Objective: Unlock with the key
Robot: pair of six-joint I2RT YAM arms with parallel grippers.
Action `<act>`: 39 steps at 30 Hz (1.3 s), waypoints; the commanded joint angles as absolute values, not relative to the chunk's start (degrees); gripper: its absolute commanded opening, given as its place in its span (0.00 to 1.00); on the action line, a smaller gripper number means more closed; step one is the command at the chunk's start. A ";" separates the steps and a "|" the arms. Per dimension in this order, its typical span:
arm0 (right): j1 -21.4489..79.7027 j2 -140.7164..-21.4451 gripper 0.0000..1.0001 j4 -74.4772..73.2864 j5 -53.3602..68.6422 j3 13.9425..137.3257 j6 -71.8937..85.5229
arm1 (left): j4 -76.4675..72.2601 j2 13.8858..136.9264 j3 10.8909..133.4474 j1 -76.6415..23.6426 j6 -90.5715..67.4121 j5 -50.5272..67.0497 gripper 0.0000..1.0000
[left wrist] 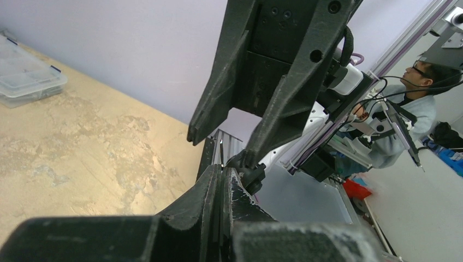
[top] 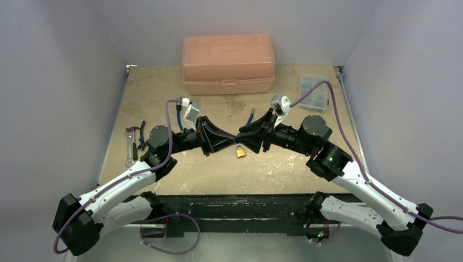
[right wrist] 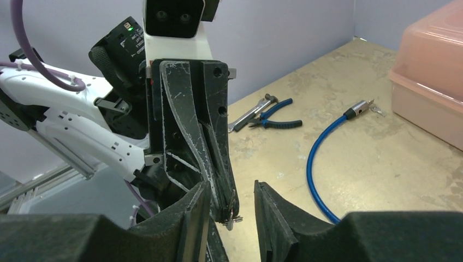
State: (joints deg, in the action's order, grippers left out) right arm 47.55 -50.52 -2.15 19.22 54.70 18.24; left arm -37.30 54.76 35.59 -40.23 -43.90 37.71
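Observation:
My two grippers meet tip to tip over the middle of the table. The left gripper [top: 235,141] [left wrist: 226,170] is shut, and the right wrist view shows the tiny silver key [right wrist: 232,217] pinched at the very end of its fingers, poking out below them. From the left wrist view the key is a thin sliver sticking out past the closed jaws. The right gripper [top: 241,138] [right wrist: 230,188] is open, its jaws standing either side of the left gripper's tips and the key without gripping them. The small brass padlock [top: 241,152] lies on the table just in front of the meeting tips.
A pink plastic box [top: 228,64] stands at the back centre and a clear organizer [top: 314,90] at the back right. A blue cable [top: 249,117] [right wrist: 322,158] lies behind the grippers. A wrench [top: 130,146] and blue-handled pliers [top: 142,134] [right wrist: 275,117] lie on the left.

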 commanded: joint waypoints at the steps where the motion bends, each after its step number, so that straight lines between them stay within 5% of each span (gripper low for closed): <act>1: 47.50 -50.51 0.38 -0.76 20.83 56.74 16.87 | -37.52 53.79 37.94 -40.50 -42.77 38.67 0.00; 12: 47.46 -51.62 0.16 -0.88 21.86 56.50 16.57 | -37.78 54.05 37.88 -40.44 -42.45 38.74 0.00; 15: 47.47 -51.96 0.02 -1.00 21.87 56.51 16.44 | -37.77 53.98 38.01 -40.39 -42.38 38.72 0.00; 20: 47.46 -51.06 0.00 -0.32 21.07 55.41 16.84 | -37.07 53.63 38.12 -40.45 -42.07 37.71 0.00; 21: 47.50 -50.73 0.00 -0.28 20.39 55.11 17.20 | -36.65 53.49 38.14 -40.43 -41.91 37.32 0.04; 24: 47.46 -48.75 0.00 3.42 17.76 53.17 20.19 | -35.13 52.22 37.79 -40.44 -40.63 34.92 0.38; 28: 47.47 -46.68 0.00 6.98 13.38 50.17 25.34 | -36.06 50.59 36.33 -40.43 -39.83 33.03 0.59; 39: 47.48 -46.66 0.00 12.65 8.19 46.78 35.15 | -46.90 52.91 32.92 -40.51 -43.84 32.19 0.54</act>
State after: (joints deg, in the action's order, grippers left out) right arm 47.55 -46.78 7.88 11.42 47.07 31.07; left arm -39.81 51.86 33.63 -40.23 -41.95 33.01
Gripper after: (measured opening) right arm 0.020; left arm 0.563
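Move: The key is still pinched in my shut left fingertips and sticks out about 1 cm to their right. From my right hand, whose part-open fingers already straddle it, the key lies about 1 cm to the left and 1 cm below. On the table some 33 cm below my right hand, the padlock is roughly 14 cm ahead and 1 cm right, and the cable tip about 38 cm ahead and 7 cm right. I close my right fingers on the key, easing about half a centimetre left and down onto it while my left hand keeps its pinch. Only once they are shut do I open my left fingers just over halfway and draw that hand up about 2 cm and left 1 cm. My right hand carries the key about 1.5 cm right, then a little forward, its fingertips tilting up some 15 degrees. ##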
